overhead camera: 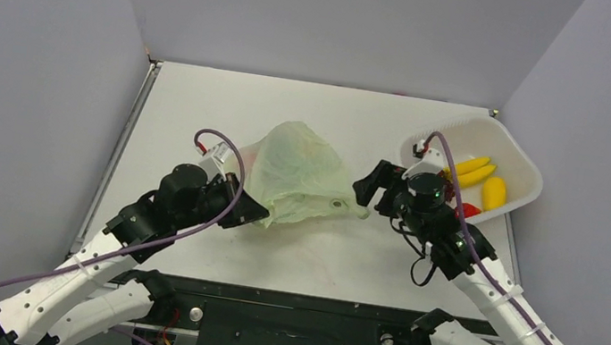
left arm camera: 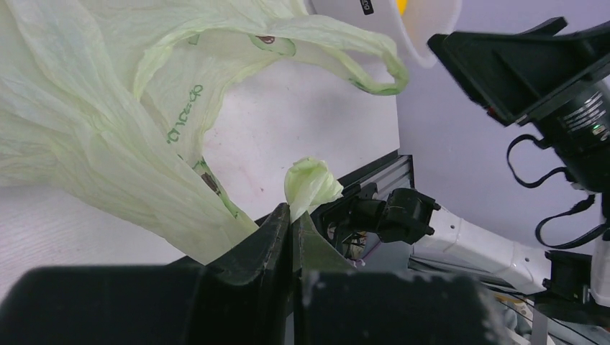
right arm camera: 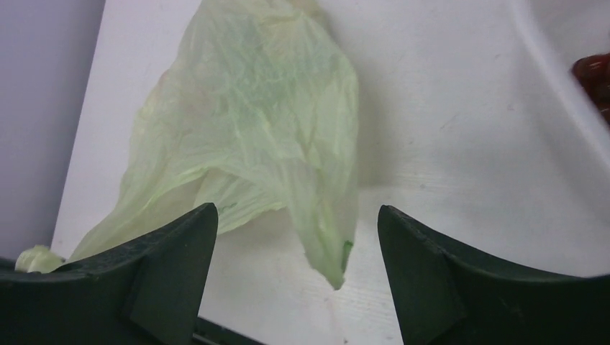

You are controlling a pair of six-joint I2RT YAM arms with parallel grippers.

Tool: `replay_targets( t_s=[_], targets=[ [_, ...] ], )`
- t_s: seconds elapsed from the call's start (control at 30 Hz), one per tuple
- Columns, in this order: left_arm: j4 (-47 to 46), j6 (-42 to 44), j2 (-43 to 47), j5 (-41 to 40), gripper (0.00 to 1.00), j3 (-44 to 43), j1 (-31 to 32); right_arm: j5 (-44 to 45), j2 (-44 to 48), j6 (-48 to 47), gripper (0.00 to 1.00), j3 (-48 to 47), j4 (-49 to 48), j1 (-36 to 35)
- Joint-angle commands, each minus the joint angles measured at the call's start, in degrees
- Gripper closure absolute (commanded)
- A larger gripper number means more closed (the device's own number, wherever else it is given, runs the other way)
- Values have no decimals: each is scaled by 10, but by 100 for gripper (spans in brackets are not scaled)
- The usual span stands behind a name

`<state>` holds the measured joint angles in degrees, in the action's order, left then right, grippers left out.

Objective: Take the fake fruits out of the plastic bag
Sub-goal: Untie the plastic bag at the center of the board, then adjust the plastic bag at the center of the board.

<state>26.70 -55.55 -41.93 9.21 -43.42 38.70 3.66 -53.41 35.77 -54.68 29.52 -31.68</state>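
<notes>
The pale green plastic bag [overhead camera: 297, 174] lies limp in the middle of the table. My left gripper [overhead camera: 255, 211] is shut on a bunched corner of the plastic bag [left arm camera: 108, 136], and a tuft of film sticks out past my left gripper [left arm camera: 291, 215]. My right gripper [overhead camera: 369, 190] stands open just right of the bag. In the right wrist view a crumpled end of the bag [right arm camera: 252, 136] shows between the fingers of my right gripper [right arm camera: 296, 207], touching neither. No fake fruits show through the bag. A small red fruit [overhead camera: 470, 210] lies in the basket.
A white plastic basket [overhead camera: 517, 153] stands at the right edge, holding yellow bananas [overhead camera: 472, 171] and a yellow oval fruit [overhead camera: 494, 192]. Its rim [right arm camera: 561, 79] lies close to my right gripper. Grey walls close off the table at the left, back and right.
</notes>
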Motion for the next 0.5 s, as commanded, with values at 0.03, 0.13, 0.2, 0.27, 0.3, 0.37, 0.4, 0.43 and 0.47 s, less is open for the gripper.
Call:
replay_targets(
  t_s=[0.03,0.13,0.2,0.27,0.3,0.37,0.4,0.43,0.47],
  targets=[
    [-55,-16,-6,2,100,10,19,36,19,112,23,82,-138,-118],
    [-71,-31,-7,0,100,21,28,28,11,191,24,142,-231,-150],
    [-76,-36,-7,-4,100,25,37,19,-1,237,24,175,-313,-174],
    [-75,-38,-7,-10,100,26,43,24,-21,259,24,190,-365,-193],
    [-73,-39,-8,-13,100,27,48,24,-39,268,23,190,-382,-199],
    [-73,-42,-6,-17,100,28,52,15,-70,278,23,190,-401,-208],
    [-75,-43,-6,-18,100,28,54,11,-79,280,23,190,-407,-210],
    [-75,-44,-6,-21,100,28,57,11,-95,275,23,188,-410,-211],
    [-75,-45,-5,-22,100,27,59,14,-101,269,23,185,-407,-212]
  ],
)
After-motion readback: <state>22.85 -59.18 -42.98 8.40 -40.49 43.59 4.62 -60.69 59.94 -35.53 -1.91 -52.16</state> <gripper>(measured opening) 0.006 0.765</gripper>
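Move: The plastic bag's free handle lies about 5 cm left of the right hand, 4 cm back and 8 cm below; the bag's full body is 18 cm left, 3 cm ahead and 15 cm down. The handle gripped by the left fingers is some 21 cm left and 8 cm back. From the left hand, the free handle is about 17 cm to the right and 4 cm ahead, somewhat lower. Right hand, fingers open, sweeps about 12 cm left, sinking, drawing back, towards the handle the left still grips. ##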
